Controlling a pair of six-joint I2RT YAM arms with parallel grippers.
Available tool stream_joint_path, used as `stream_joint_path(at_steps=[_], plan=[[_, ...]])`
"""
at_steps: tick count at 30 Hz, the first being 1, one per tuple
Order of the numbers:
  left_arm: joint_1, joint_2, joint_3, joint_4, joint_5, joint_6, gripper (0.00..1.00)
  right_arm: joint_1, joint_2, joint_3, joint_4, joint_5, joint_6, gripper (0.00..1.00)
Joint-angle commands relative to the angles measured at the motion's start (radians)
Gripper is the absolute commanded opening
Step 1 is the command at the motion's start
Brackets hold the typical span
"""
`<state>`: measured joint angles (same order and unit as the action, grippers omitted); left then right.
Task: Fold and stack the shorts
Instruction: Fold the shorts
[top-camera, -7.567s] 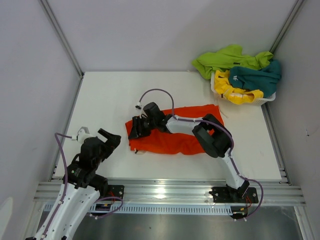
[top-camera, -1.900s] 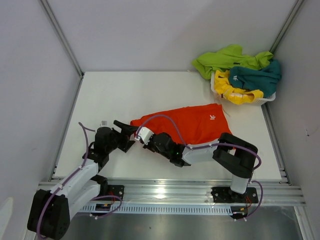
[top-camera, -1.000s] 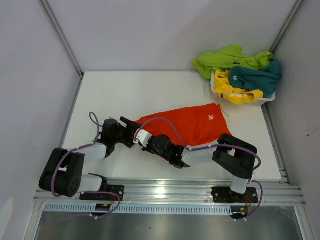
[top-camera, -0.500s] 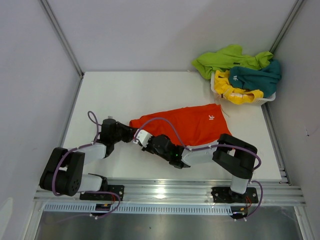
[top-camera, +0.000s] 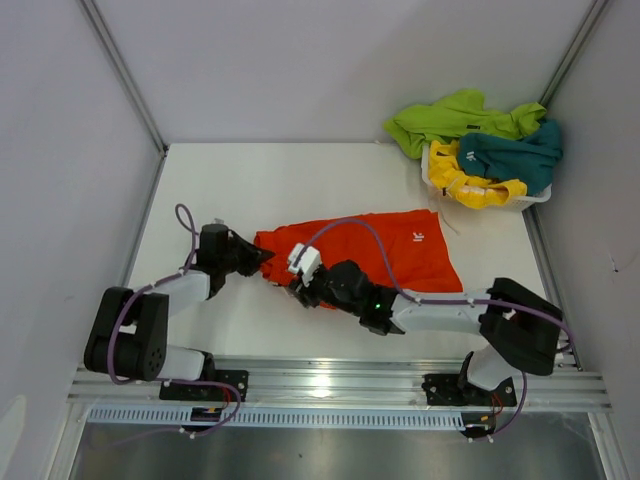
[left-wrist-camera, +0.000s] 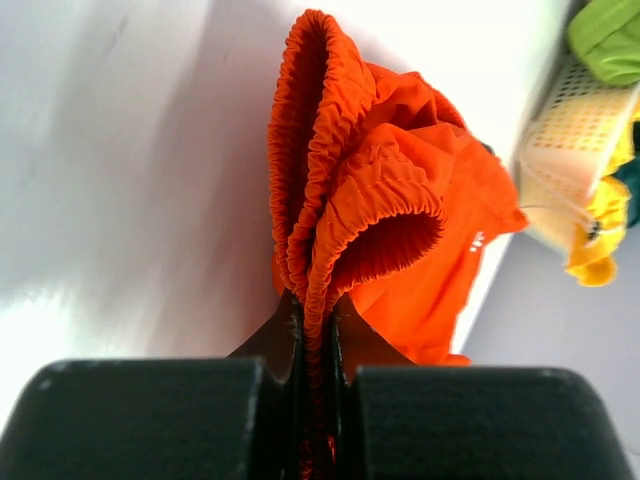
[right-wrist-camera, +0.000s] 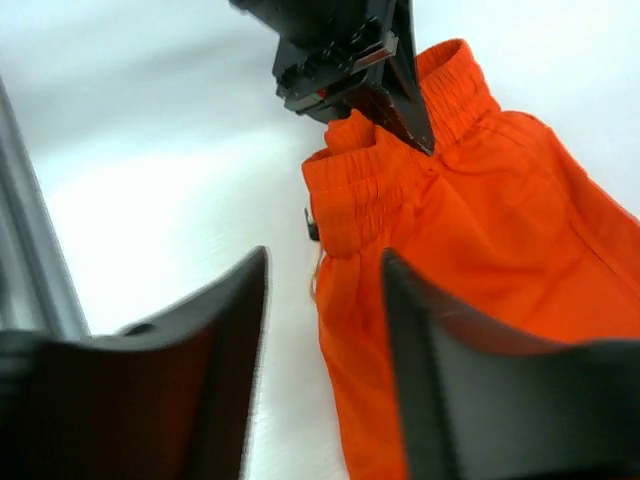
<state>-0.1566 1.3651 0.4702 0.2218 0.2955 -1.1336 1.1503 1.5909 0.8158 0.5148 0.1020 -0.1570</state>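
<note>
Orange shorts (top-camera: 400, 250) lie spread across the middle of the white table, waistband toward the left. My left gripper (top-camera: 262, 256) lies low at that left end, shut on the bunched elastic waistband (left-wrist-camera: 318, 320). My right gripper (top-camera: 292, 284) sits just right of it over the shorts' near edge, open (right-wrist-camera: 325, 262), with only fabric (right-wrist-camera: 500, 250) and table showing between its fingers. The right wrist view also shows the left gripper (right-wrist-camera: 422, 142) pinching the waistband. Lime green shorts (top-camera: 450, 115), teal shorts (top-camera: 515, 155) and yellow shorts (top-camera: 465, 185) are heaped at the back right.
A white mesh basket (top-camera: 538, 197) holds the heap in the back right corner, also seen as a basket (left-wrist-camera: 575, 120) from the left wrist. Grey walls close in the table (top-camera: 230, 190) on three sides. A metal rail (top-camera: 320, 385) runs along the near edge.
The left gripper has shut on the orange waistband. The right gripper has opened, let go of the fabric and drawn back to the right. The waistband end shifted slightly left.
</note>
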Motion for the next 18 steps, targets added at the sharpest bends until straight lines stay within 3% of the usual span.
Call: stream_joint_path(at_steps=[1, 2, 3, 5, 12, 18], plan=[[0.031, 0.044, 0.091, -0.088, 0.037, 0.161, 0.0, -0.087, -0.117, -0.056, 0.033, -0.064, 0.224, 0.37], [0.032, 0.052, 0.111, -0.107, 0.05, 0.179, 0.0, -0.11, -0.121, -0.061, 0.024, -0.07, 0.261, 0.27], [0.034, 0.058, 0.126, -0.122, 0.051, 0.214, 0.0, -0.135, -0.112, -0.049, 0.007, -0.088, 0.298, 0.1], [0.034, 0.063, 0.133, -0.142, 0.051, 0.235, 0.0, -0.184, -0.083, -0.026, -0.048, -0.088, 0.373, 0.0], [0.034, -0.03, 0.165, -0.252, -0.04, 0.313, 0.0, -0.273, 0.043, -0.024, -0.061, -0.09, 0.58, 0.0], [0.034, -0.136, 0.263, -0.42, -0.159, 0.386, 0.0, -0.241, 0.139, -0.063, 0.017, -0.102, 0.674, 0.0]])
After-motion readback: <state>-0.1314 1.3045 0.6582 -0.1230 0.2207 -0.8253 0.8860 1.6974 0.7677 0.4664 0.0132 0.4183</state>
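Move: The shorts lie spread below the right hand, their middle about 10 cm ahead, 14 cm to its right and 12 cm down. The waistband end pinched in the left gripper is 10 cm ahead of the right hand, 6 cm to its left and roughly 8 cm lower; the white logo lies about 15 cm ahead and 27 cm right. From the left hand, the shorts' middle is level with it, some 20 cm to the right and 4 cm down. The left gripper keeps its pinch on the waistband end, dips a centimetre, then draws it about 3 cm left and 2 cm up, rolling its left side up some 15 degrees. The empty right hand shuts its fingers as it rises slightly and swings 6 cm forward and 6 cm right, then sinks about 10 cm close over the shorts, tipping down and turning clockwise; contact there can't be seen. ##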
